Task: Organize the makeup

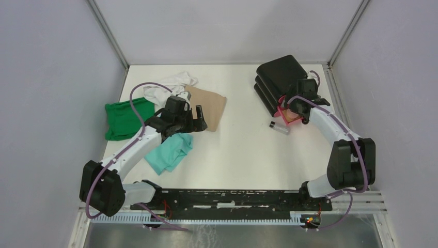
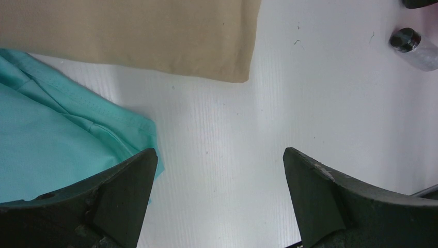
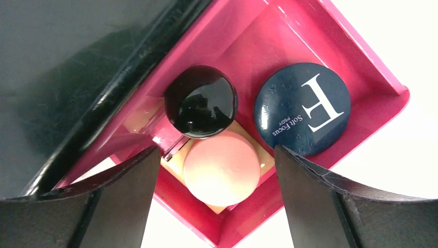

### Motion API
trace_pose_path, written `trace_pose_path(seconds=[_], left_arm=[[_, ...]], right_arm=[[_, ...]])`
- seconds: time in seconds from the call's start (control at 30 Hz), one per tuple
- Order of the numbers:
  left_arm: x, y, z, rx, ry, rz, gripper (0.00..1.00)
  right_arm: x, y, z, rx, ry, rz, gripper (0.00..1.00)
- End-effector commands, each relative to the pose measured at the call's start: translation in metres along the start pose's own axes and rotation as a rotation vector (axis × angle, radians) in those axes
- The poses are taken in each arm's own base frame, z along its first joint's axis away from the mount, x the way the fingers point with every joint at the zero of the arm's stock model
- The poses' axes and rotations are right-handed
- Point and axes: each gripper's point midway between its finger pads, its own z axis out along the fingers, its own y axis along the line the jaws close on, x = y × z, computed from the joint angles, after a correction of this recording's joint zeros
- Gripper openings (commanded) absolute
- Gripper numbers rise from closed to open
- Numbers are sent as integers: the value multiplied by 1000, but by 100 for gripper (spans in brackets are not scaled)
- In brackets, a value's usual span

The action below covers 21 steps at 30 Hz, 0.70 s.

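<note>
The pink drawer (image 3: 356, 67) stands pulled out of the black box (image 1: 281, 77). In it lie a glossy black round jar (image 3: 201, 102), a dark blue round compact (image 3: 302, 108) with a white letter on it, and a salmon-pink puff (image 3: 222, 170) on top of a tan square pad (image 3: 264, 158). My right gripper (image 3: 217, 151) hangs open just above the puff, holding nothing. A clear black-capped vial (image 1: 279, 127) lies on the table in front of the drawer (image 1: 285, 114). My left gripper (image 2: 219, 151) is open over bare table, far left of the vial (image 2: 413, 45).
Four cloths lie on the left half: green (image 1: 124, 119), teal (image 1: 169, 151), white (image 1: 170, 85) and tan (image 1: 209, 106). The teal cloth (image 2: 51, 150) lies below and beside my left finger; the tan cloth (image 2: 144, 36) is just ahead. Grey walls enclose the table.
</note>
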Motion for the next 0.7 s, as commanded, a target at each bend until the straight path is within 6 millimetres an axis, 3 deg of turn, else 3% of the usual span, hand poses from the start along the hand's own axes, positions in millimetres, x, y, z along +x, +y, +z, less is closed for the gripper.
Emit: trace_pose_path(seconds=[0.0,0.23,0.5,0.67], left_arm=[[-9,-3,0,20,-35,28,99],[-10,-4,-1,26,-39,29,99],[-11,-6,-4,38,-46,30,99],[-10,-4,-8,30,-59,29,99]], right_arm=[[-31,18,-17,-91,-105,30,88],[-28,21,-44,-167,-122,52,74],[-3,3,-39,-105,-68,20,35],[0,1,-39,-98,-60,14,32]])
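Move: My open right hand stands over the open pink drawer, with the pink puff about 2 cm below my fingers. The drawer's front edge has its middle some 6 cm to my right, 2 cm back and 3 cm below. The dark "F" compact lies about 6 cm right, 2 cm ahead and 3 cm lower. The closed upper drawer's black knob is some 4 cm straight ahead, roughly at finger height. From my left hand, that front edge is about 36 cm right, 2 cm ahead and 6 cm lower. I lift my right hand clear of the released puff by about 4 cm, easing slightly left and tipping my fingertips up a little. Then I draw back some 3 cm over the open drawer's left front corner and sink again by about 2 cm, while my empty fingers close to roughly a third open. ##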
